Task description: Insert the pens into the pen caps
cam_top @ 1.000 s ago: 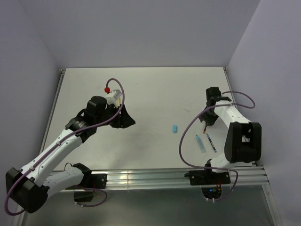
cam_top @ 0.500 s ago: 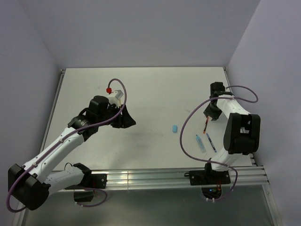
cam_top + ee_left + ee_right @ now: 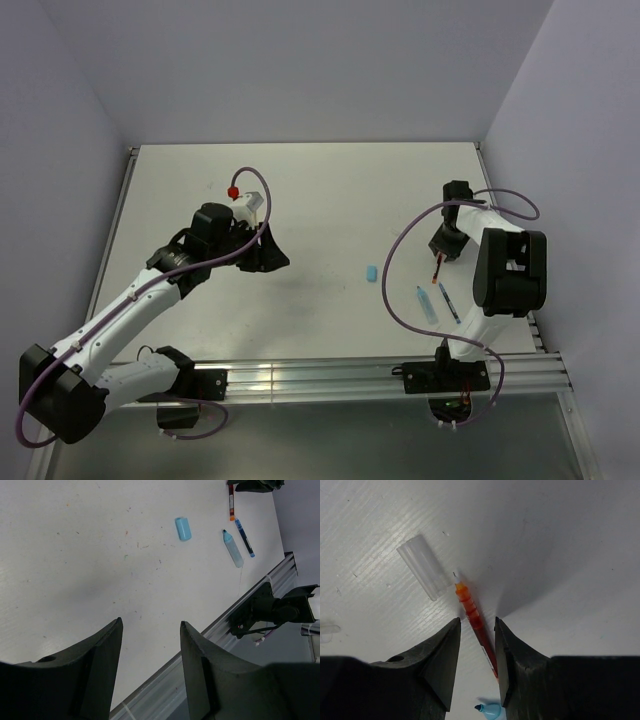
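A red pen lies on the white table with its tip pointing away, and my right gripper stands open astride it, a finger on each side. A clear pen cap lies just beyond the tip, to the left. Seen from above, the right gripper is over the red pen. Beside it lie a light blue marker and a dark blue pen. A light blue cap lies alone mid-table. My left gripper hangs open and empty to the left.
An aluminium rail runs along the near table edge. Pale walls close the table in at the back and on both sides. The left wrist view shows the light blue cap, the marker and the dark blue pen far ahead.
The right gripper's jaws have narrowed around the red pen, and its arm has swung slightly over it. The left arm has barely moved.
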Available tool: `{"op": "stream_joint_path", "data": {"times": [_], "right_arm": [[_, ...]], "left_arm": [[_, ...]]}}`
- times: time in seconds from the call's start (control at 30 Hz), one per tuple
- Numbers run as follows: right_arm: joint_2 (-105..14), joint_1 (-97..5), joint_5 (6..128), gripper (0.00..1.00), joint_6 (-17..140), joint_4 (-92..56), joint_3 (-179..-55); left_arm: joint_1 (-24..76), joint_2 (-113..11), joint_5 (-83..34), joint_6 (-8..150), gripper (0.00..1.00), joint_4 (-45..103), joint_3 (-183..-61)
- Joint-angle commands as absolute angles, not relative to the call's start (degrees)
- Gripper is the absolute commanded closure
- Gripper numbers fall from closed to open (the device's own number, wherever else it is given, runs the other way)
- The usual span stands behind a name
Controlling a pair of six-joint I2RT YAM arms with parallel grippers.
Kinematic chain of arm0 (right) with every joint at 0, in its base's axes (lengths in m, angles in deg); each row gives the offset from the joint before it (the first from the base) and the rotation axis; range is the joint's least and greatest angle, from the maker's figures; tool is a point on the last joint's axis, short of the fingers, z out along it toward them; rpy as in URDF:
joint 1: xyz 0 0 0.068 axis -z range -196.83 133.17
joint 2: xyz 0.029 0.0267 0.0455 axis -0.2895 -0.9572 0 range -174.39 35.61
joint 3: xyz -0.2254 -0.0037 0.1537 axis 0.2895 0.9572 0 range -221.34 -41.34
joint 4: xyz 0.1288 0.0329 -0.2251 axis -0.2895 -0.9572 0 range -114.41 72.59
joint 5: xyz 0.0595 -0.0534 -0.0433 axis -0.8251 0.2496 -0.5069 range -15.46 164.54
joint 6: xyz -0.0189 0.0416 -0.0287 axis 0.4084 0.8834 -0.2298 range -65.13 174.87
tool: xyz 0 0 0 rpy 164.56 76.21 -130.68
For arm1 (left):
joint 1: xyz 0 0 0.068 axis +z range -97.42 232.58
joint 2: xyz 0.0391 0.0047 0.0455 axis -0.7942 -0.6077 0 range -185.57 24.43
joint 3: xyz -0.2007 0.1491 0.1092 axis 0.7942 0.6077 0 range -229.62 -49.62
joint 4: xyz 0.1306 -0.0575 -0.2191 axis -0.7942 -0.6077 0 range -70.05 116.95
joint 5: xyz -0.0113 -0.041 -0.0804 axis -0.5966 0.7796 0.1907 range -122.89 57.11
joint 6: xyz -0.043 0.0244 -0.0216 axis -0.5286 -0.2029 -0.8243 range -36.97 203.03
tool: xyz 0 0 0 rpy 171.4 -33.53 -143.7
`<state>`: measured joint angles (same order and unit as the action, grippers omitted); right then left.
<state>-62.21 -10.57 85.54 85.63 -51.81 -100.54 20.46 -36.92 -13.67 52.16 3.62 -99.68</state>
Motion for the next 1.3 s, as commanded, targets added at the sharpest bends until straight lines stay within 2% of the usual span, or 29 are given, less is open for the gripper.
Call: {"op": "stream_joint_path", "data": {"times": [0.0,0.47,0.73,0.87,0.97,1.03,1.27], "right_arm": [[-62.83,-10.33,85.97,0.59,85.37,-49.67,-100.5],[-65.11,-9.8,85.62,0.66,84.67,-48.79,-99.97],[-65.38,-9.62,85.7,0.81,84.58,-49.14,-100.23],[-65.38,-9.71,85.79,0.82,84.4,-49.49,-99.97],[-65.12,-9.62,85.79,0.89,84.31,-49.93,-99.62],[-64.68,-9.71,85.88,0.99,84.23,-50.02,-99.35],[-58.71,-9.62,86.14,1.0,85.1,-51.16,-98.91]], "left_arm": [[20.32,-36.92,-13.03,52.79,0.46,5.68,-100.42],[20.32,-37.27,-13.47,52.62,0.46,5.68,-100.16],[20.32,-37.71,-13.65,52.44,0.46,5.59,-100.33],[20.32,-37.63,-13.74,52.53,0.46,5.59,-100.33],[20.32,-37.71,-13.91,52.53,0.46,5.51,-100.33],[20.32,-37.71,-14.0,52.53,0.46,5.59,-100.42],[20.32,-37.19,-14.44,52.27,0.45,5.68,-100.33]]}}
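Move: Just beneath the right fingers lies the red pen, its middle about 3 cm back from that hand and 1 cm down. The nearest clear cap is some 6 cm ahead and 1 cm left, another about 8 cm ahead and 12 cm left. The light-blue pen lies roughly 14 cm back and 7 cm left, the dark-blue pen 14 cm back and straight in line. From the left hand the red pen is about 48 cm right, 6 cm ahead and 18 cm lower. Sinking under 1 cm onto the red pen with the wrist held steady, the right hand then all but stays in place. Its fingers close from somewhat under half open to about a fifth and pinch the barrel ahead of its middle, towards the writing tip, turning the pen into line between the pads; at the very end the hand just starts to ease up. ##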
